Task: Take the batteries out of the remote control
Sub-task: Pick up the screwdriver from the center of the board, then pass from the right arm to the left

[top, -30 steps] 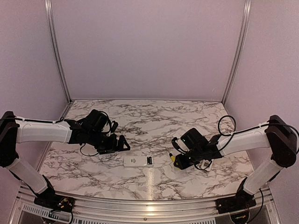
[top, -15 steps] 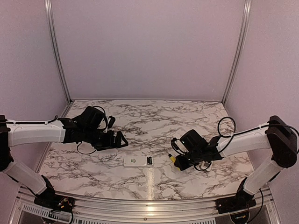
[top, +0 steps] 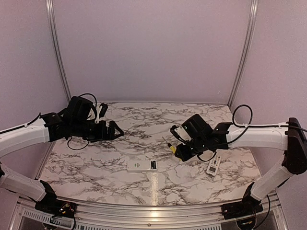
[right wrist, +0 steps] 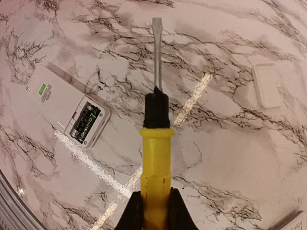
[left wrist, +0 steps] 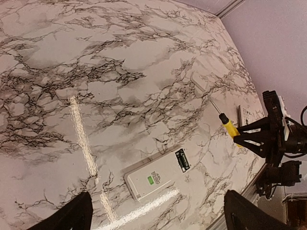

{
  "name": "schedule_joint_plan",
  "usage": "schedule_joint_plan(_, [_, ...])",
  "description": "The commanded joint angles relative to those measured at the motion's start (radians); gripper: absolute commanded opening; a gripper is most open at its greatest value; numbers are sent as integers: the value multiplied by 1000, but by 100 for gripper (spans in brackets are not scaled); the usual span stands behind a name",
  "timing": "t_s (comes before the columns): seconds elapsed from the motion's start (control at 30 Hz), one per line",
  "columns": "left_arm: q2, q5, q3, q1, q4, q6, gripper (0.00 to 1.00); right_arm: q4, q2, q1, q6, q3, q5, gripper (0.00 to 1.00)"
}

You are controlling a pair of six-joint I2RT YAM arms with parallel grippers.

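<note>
The white remote control (top: 142, 166) lies face down near the table's front, its battery bay open. Dark batteries (right wrist: 86, 120) sit inside that bay, also visible from the left wrist as batteries (left wrist: 182, 159) in the remote control (left wrist: 156, 177). My right gripper (top: 178, 152) hovers right of the remote, shut on the yellow handle of a screwdriver (right wrist: 156, 158); its blade points away over bare marble. In its own view the right gripper (right wrist: 154, 213) clamps the handle from both sides. My left gripper (top: 110, 120) hangs open, high and to the far left of the remote; the left gripper (left wrist: 156, 220) holds nothing.
The small flat grey cover plate (right wrist: 267, 85) rests on the marble beyond the screwdriver, seen also as the cover plate (left wrist: 199, 82). A second small white device (top: 214, 165) lies in front of the right arm. Metal rail (top: 153, 210) marks the near table edge.
The right arm has risen and swung back-left with the screwdriver, uncovering the small white device. The left arm has drawn back, up and to the left, away from the remote, still open.
</note>
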Motion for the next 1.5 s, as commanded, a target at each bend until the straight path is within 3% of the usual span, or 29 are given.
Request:
schedule_joint_plan(0.0, [-26, 40, 98, 20, -69, 81, 99, -81, -32, 6, -68, 107, -39, 0])
schedule_joint_plan(0.17, [-25, 258, 186, 31, -50, 148, 99, -125, -43, -19, -118, 201, -227, 0])
schedule_joint_plan(0.33, [-39, 455, 198, 45, 84, 122, 98, -171, -81, -39, -136, 264, -425, 0])
schedule_joint_plan(0.5, [-33, 576, 203, 49, 226, 66, 93, -175, -134, -41, -113, 296, -598, 0])
schedule_joint_plan(0.67, [5, 653, 239, 51, 262, 41, 88, -192, -151, -43, -106, 365, -732, 0])
schedule_joint_plan(0.77, [40, 742, 249, 52, 325, -22, 80, -201, -145, -44, -101, 408, -786, 0])
schedule_joint_plan(1.03, [77, 784, 259, 46, 465, -159, 67, -248, -130, -43, -110, 506, -751, 0])
schedule_joint_plan(1.2, [115, 723, 294, 26, 399, -168, 64, -298, -119, -38, -145, 572, -581, 0])
schedule_joint_plan(1.37, [163, 667, 331, 16, 344, -211, 52, -366, -87, -7, -191, 652, -460, 0])
schedule_joint_plan(1.47, [181, 664, 341, 12, 360, -243, 51, -413, -56, 15, -215, 702, -417, 0])
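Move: Some 25 cm to the left hand's right, about level with it in reach and 10 cm lower, is the screwdriver, already gripped by its handle in the right fingers. From the right hand, the open left gripper is roughly 28 cm left, 2 cm farther out and 9 cm higher. The opened remote lies 17 cm left of the right hand, 2 cm back and 7 cm below; the second remote is 19 cm right, also 2 cm back and 7 cm below. Lifting the screwdriver about 25 cm, the right hand keeps its grip, drifts left and back, then slightly forward, and turns counter-clockwise, its fingers tilting up towards level. The left hand rises some 17 cm and shifts right towards the screwdriver, swinging clockwise to point right and tipping its fingers up as they half close around nothing. ##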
